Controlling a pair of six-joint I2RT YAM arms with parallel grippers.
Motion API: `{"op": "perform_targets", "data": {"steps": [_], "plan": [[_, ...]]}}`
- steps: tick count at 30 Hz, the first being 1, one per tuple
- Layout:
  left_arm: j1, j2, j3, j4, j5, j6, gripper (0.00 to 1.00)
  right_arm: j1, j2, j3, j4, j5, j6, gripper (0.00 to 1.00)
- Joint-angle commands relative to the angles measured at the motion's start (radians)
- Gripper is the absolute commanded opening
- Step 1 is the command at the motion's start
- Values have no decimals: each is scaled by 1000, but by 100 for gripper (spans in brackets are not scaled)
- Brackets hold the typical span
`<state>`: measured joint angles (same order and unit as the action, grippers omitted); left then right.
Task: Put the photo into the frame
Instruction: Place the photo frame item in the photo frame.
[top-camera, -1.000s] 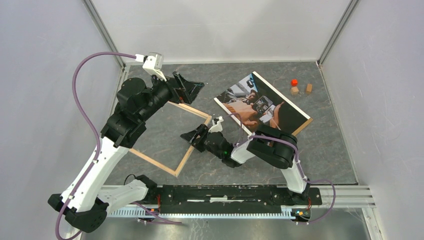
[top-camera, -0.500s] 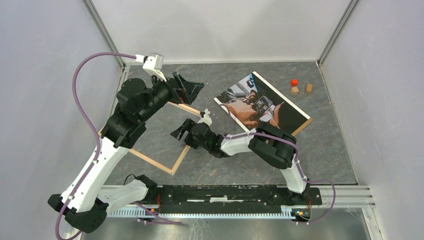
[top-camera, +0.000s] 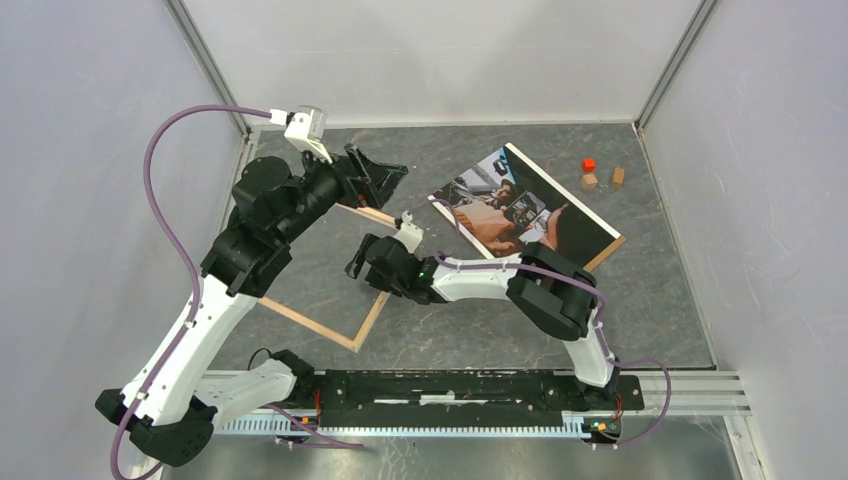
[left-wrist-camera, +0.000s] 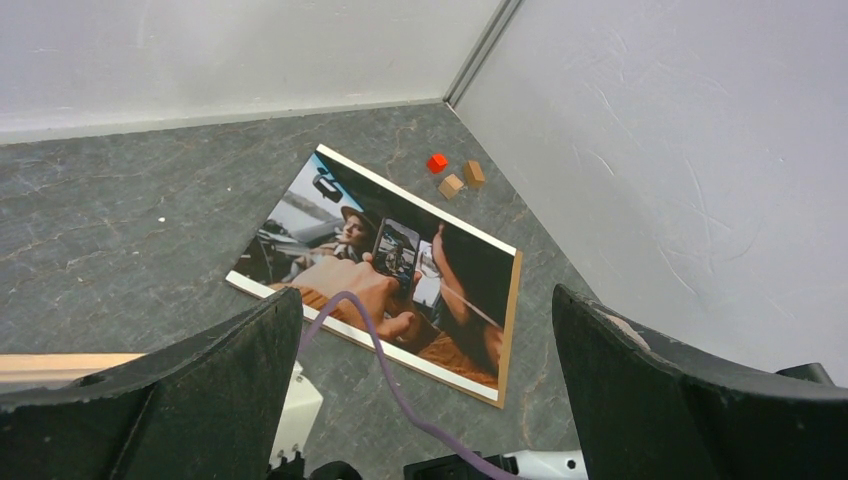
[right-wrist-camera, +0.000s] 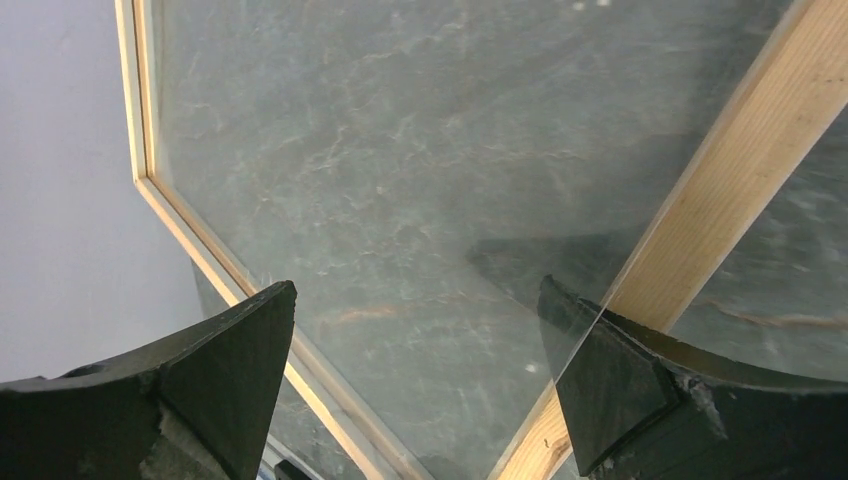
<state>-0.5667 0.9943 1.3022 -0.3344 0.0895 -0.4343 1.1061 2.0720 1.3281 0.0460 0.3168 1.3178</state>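
The photo (top-camera: 522, 205) lies flat at the back right of the table, on a brown board whose edge (top-camera: 607, 253) shows beside it. It fills the middle of the left wrist view as the photo (left-wrist-camera: 385, 262). The frame (top-camera: 312, 323), pale wood side up, lies left of centre. My left gripper (top-camera: 385, 172) hangs open over the frame's far corner and holds nothing. My right gripper (top-camera: 358, 258) is open over the frame's right rail. In the right wrist view that gripper (right-wrist-camera: 417, 290) straddles the rail (right-wrist-camera: 725, 215) and a clear pane, gripping neither.
A red block (top-camera: 588, 164) and two small wooden blocks (top-camera: 604, 179) sit at the back right corner. White walls close the table on three sides. The right arm's purple cable (left-wrist-camera: 385, 365) hangs across the left wrist view.
My right gripper has shifted slightly and turned at the frame's right rail, and its jaws have spread wider. The left arm and photo have stayed put; the frame has shifted slightly right.
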Motion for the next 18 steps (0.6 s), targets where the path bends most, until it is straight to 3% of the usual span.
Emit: {"op": "perform_targets", "data": {"steps": [1, 3, 7, 14, 18], "plan": [[7, -3, -4, 45, 18, -46, 100, -28, -36, -173, -237, 38, -66, 98], [7, 3, -5, 44, 5, -39, 100, -32, -84, -260, -154, 20, -82, 98], [7, 19, -5, 45, 15, -41, 100, -42, -164, -329, -128, 24, -130, 98], [5, 55, -1, 34, 8, -30, 100, -113, -329, -591, -33, -16, -129, 98], [5, 66, -1, 36, 14, -31, 100, -148, -405, -729, 72, -39, -222, 97]]}}
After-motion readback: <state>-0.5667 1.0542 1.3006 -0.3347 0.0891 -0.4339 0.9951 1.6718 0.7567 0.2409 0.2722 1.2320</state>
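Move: The frame's right bar is against my right hand's outer finger, its middle there some 5 cm right and 2 cm back of the hand point and just below it. The frame's far right corner is about 9 cm ahead and 13 cm right, its near corner roughly 17 cm back and 2 cm left; the photo's middle is some 36 cm right and 12 cm ahead. From my raised left hand that bar spot lies about 5 cm back and 39 cm down. With the gripper staying wide open and low, I sweep my right hand about 13 cm to the right and 2 cm back, the outer finger bearing on the frame's right bar and dragging the frame along towards the photo. My empty left hand starts easing down and a little forward and right, some 3 cm, fingers still open. ##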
